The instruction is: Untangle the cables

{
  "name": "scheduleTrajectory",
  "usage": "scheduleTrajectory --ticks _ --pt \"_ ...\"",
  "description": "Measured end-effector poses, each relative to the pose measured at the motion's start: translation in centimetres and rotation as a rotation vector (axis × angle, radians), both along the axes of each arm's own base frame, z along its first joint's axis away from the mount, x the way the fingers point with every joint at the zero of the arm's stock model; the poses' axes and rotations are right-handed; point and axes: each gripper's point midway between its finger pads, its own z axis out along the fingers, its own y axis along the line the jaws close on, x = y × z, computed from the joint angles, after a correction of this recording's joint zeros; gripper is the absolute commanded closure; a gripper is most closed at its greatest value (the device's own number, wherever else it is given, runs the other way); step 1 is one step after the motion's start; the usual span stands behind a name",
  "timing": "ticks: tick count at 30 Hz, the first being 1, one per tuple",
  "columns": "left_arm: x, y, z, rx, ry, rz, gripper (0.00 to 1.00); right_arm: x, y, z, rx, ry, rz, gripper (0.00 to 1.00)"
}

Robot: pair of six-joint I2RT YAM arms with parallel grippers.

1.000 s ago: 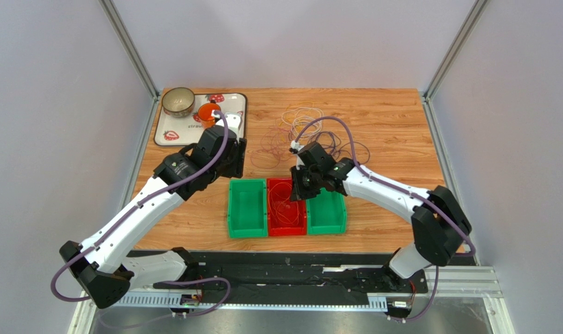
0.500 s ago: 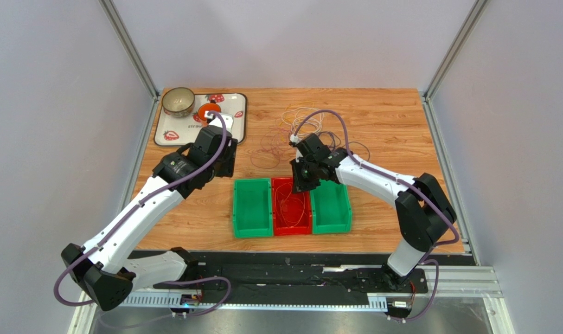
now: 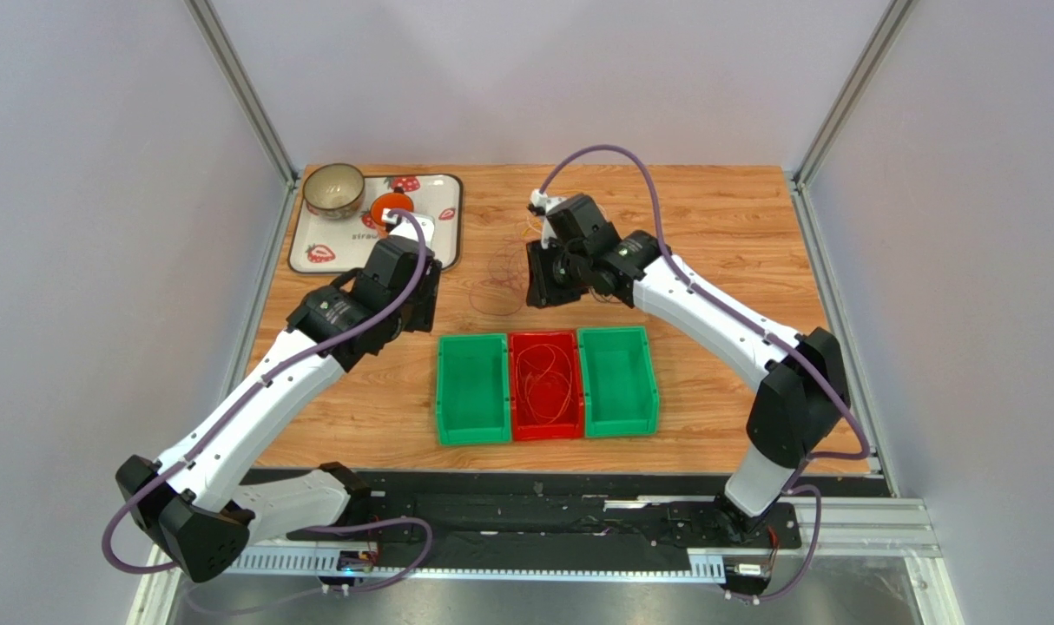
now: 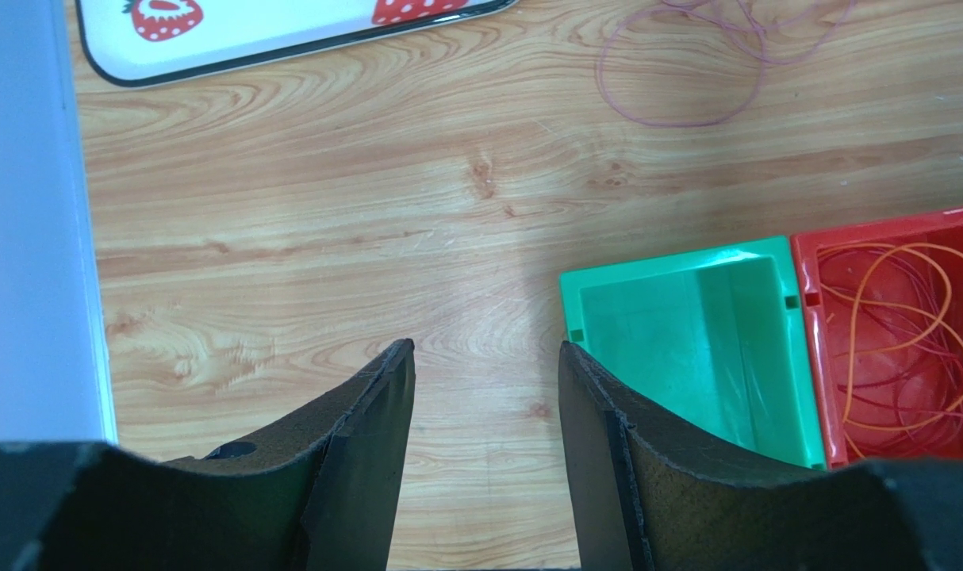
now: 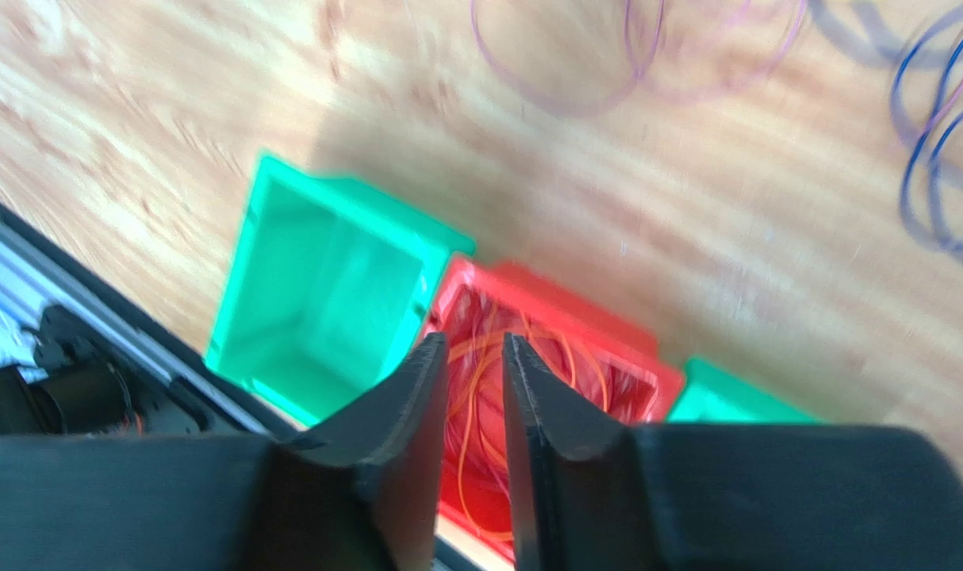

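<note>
Orange cables (image 3: 547,378) lie coiled in the red bin (image 3: 545,423), also seen as orange cables (image 5: 546,393) in the right wrist view. Thin purple cables (image 5: 570,71) and dark blue cables (image 5: 939,155) loop loosely on the wood beyond the bins; a purple loop (image 4: 689,83) shows in the left wrist view. My right gripper (image 3: 539,289) hangs above the table just behind the red bin, jaws a little apart with nothing between them (image 5: 472,339). My left gripper (image 3: 428,313) is open over bare wood left of the bins (image 4: 484,347), empty.
Two green bins (image 3: 474,391) (image 3: 617,380) flank the red one; the left green bin (image 4: 689,345) holds nothing. A strawberry-print tray (image 3: 435,195) at the far left carries a bowl (image 3: 334,190) and an orange cup (image 3: 392,211). Metal frame posts stand at the table's far corners.
My right gripper rose from the red bin and swung toward the far side of the table, its jaws parting and leaving the orange cable in the bin. The left arm barely moved.
</note>
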Motion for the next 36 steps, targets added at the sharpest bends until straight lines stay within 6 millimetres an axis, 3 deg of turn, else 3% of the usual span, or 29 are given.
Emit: scheduleTrajectory --ticks 4,10,16,19,22,25,29,30,36 --pt "-0.1 0.4 -0.4 0.017 0.005 0.011 0.43 2.8 0.9 1.4 0.009 -0.054 -0.028 0.60" --pt "-0.4 0.6 -0.7 0.030 0.020 0.013 0.37 7.2 1.2 -0.9 -0.026 -0.037 -0.075 0.36" --pt "-0.5 0.9 -0.1 0.029 -0.003 0.009 0.25 11.8 0.1 -2.3 -0.046 -0.041 -0.138 0.32" --pt "-0.7 0.9 0.4 0.003 -0.015 0.009 0.01 14.3 0.1 -2.1 -0.030 -0.059 -0.166 0.32" --pt "-1.0 1.2 1.8 -0.047 -0.052 0.029 0.01 15.9 0.1 -2.2 -0.012 -0.061 -0.190 0.32" --pt "-1.7 1.8 6.2 -0.165 -0.180 0.054 0.01 17.0 0.4 -2.7 0.006 -0.049 -0.204 0.32" --pt "-4.5 3.1 15.7 -0.424 -0.491 0.041 0.01 17.5 0.9 -3.4 0.026 -0.027 -0.203 0.30" --pt "-6.2 3.9 18.8 -0.515 -0.604 0.022 0.01 17.6 1.0 -3.5 0.029 -0.022 -0.202 0.29" --pt "-16.4 8.8 33.4 -0.885 -1.093 -0.096 0.01 19.1 1.7 -4.3 0.061 -0.012 -0.197 0.28"
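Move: Forward of the right hand by about 15 cm and roughly 4 cm to its left, some 14 cm below, lies the loose pink cable tangle. The blue cable is about 16 cm ahead of this hand and 14 cm to its right, the yellow and white coil about 24 cm ahead and 6 cm right; the red bin, about 12 cm below, is 8 cm back and 2 cm right. From the left hand the pink tangle is some 23 cm ahead, 16 cm right and 19 cm below. Leaving the red bin behind, the right hand reaches about 19 cm forward to above the pink cable tangle, sinking some 4 cm overall, turning slightly clockwise and spreading its partly open fingers wide without gripping. The empty left hand lingers, then swings up fast over 30 cm, back and somewhat left, its fingers opening fully and tipping up from table-facing to above level. ##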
